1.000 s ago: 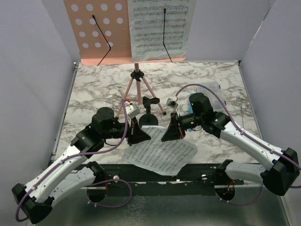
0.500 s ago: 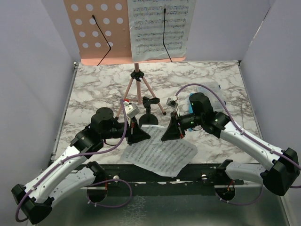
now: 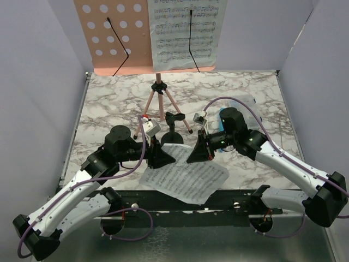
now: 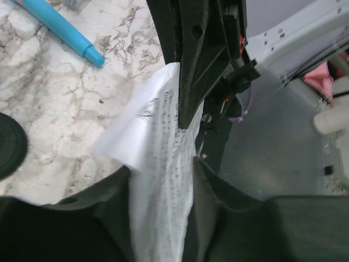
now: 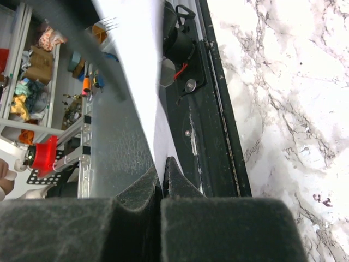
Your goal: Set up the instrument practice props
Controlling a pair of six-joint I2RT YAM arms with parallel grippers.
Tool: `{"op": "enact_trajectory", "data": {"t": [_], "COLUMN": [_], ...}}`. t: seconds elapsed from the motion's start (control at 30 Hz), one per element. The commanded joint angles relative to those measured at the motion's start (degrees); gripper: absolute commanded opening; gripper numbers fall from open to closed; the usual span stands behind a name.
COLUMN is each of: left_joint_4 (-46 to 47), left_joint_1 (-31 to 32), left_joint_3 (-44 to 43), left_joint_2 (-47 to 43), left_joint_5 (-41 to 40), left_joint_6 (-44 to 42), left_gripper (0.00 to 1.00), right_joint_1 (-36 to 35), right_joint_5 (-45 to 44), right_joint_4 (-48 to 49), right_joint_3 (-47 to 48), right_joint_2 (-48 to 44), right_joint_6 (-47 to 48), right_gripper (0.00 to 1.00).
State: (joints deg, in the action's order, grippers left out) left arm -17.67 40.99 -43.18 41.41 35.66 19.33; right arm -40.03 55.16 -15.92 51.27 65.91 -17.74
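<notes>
The pink hole-dotted music stand (image 3: 117,38) rises at the back on thin tripod legs, with one sheet-music page (image 3: 185,33) on its right half. A second sheet-music page (image 3: 185,177) hangs in the air above the table's near edge, held up by its far edge. My right gripper (image 3: 195,154) is shut on that edge (image 5: 139,65). Facing it, my left gripper (image 3: 162,158) is open, its jaws slightly apart with the page (image 4: 158,142) running loosely between them. The black mic stand (image 3: 173,134) is just behind both grippers. The blue microphone (image 4: 60,30) lies on the marble.
A clear plastic box (image 3: 248,103) sits at the right behind my right arm. The mic stand's round base (image 4: 8,144) is close to my left gripper. White walls close in the sides and back. A black metal rail (image 5: 212,109) runs along the table's near edge.
My left gripper's jaws have parted a little from their shut hold on the page. My right gripper stays clamped on it. The arms have barely moved.
</notes>
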Motion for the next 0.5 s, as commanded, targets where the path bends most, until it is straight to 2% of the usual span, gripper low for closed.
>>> {"op": "enact_trajectory", "data": {"t": [0.0, 0.03, 0.1, 0.3, 0.37, 0.47], "left_joint_4": [1.32, 1.2, 0.11, -5.87, -5.66, -3.58], "left_joint_1": [0.14, 0.14, 0.14, 0.14, 0.14, 0.12], "left_joint_3": [0.22, 0.04, -0.88, -4.54, -4.38, -3.13], "left_joint_2": [-1.4, -1.79, -3.08, -8.86, -11.8, -16.25], "left_joint_5": [-4.78, -6.39, -11.03, -40.43, -44.18, -43.75], "left_joint_6": [0.64, 0.59, -0.71, -2.35, -2.72, -1.8], "left_gripper": [0.63, 0.72, 0.81, 0.92, 0.95, 0.98], "right_joint_1": [-0.22, -0.22, -0.22, -0.23, -0.22, -0.22], "right_joint_5": [-4.69, -6.4, -11.71, -29.39, -32.84, -35.29], "right_joint_4": [0.71, 0.3, -0.63, 2.7, 5.68, 11.92], "right_joint_3": [0.25, 0.5, 1.35, 2.69, 2.29, 0.39], "right_joint_2": [-2.36, -3.07, -4.92, -14.1, -17.39, -21.94], "right_joint_6": [-0.34, -0.43, -1.29, -8.98, -10.97, -13.58], "right_gripper": [0.0, 0.0, 0.0, 0.0, 0.0, 0.0]}}
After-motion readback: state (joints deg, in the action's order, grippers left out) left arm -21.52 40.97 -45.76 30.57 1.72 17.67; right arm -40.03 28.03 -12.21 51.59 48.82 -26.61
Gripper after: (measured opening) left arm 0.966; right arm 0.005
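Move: The loose music sheet hangs between both hands, its middle about 5 cm right of the left hand, 4 cm back and 6 cm below. From the right hand, the free half of the pink stand lies some 33 cm ahead, 25 cm left and 20 cm up. The sheet already on the stand is equally far ahead and high, but straight ahead. The black holder stands about 18 cm ahead, 6 cm left and 18 cm below. The left fingers let go of the loose sheet and spread nearly fully as that hand backs off leftward and forward, roughly 10 cm with some rise, turning about 35 degrees counter-clockwise. The right hand keeps its edge pinched and lifts, rising about 8 cm while going some 4 cm forward and 3 cm right, towards the stand, swinging nearly 30 degrees clockwise. Both gather speed. ##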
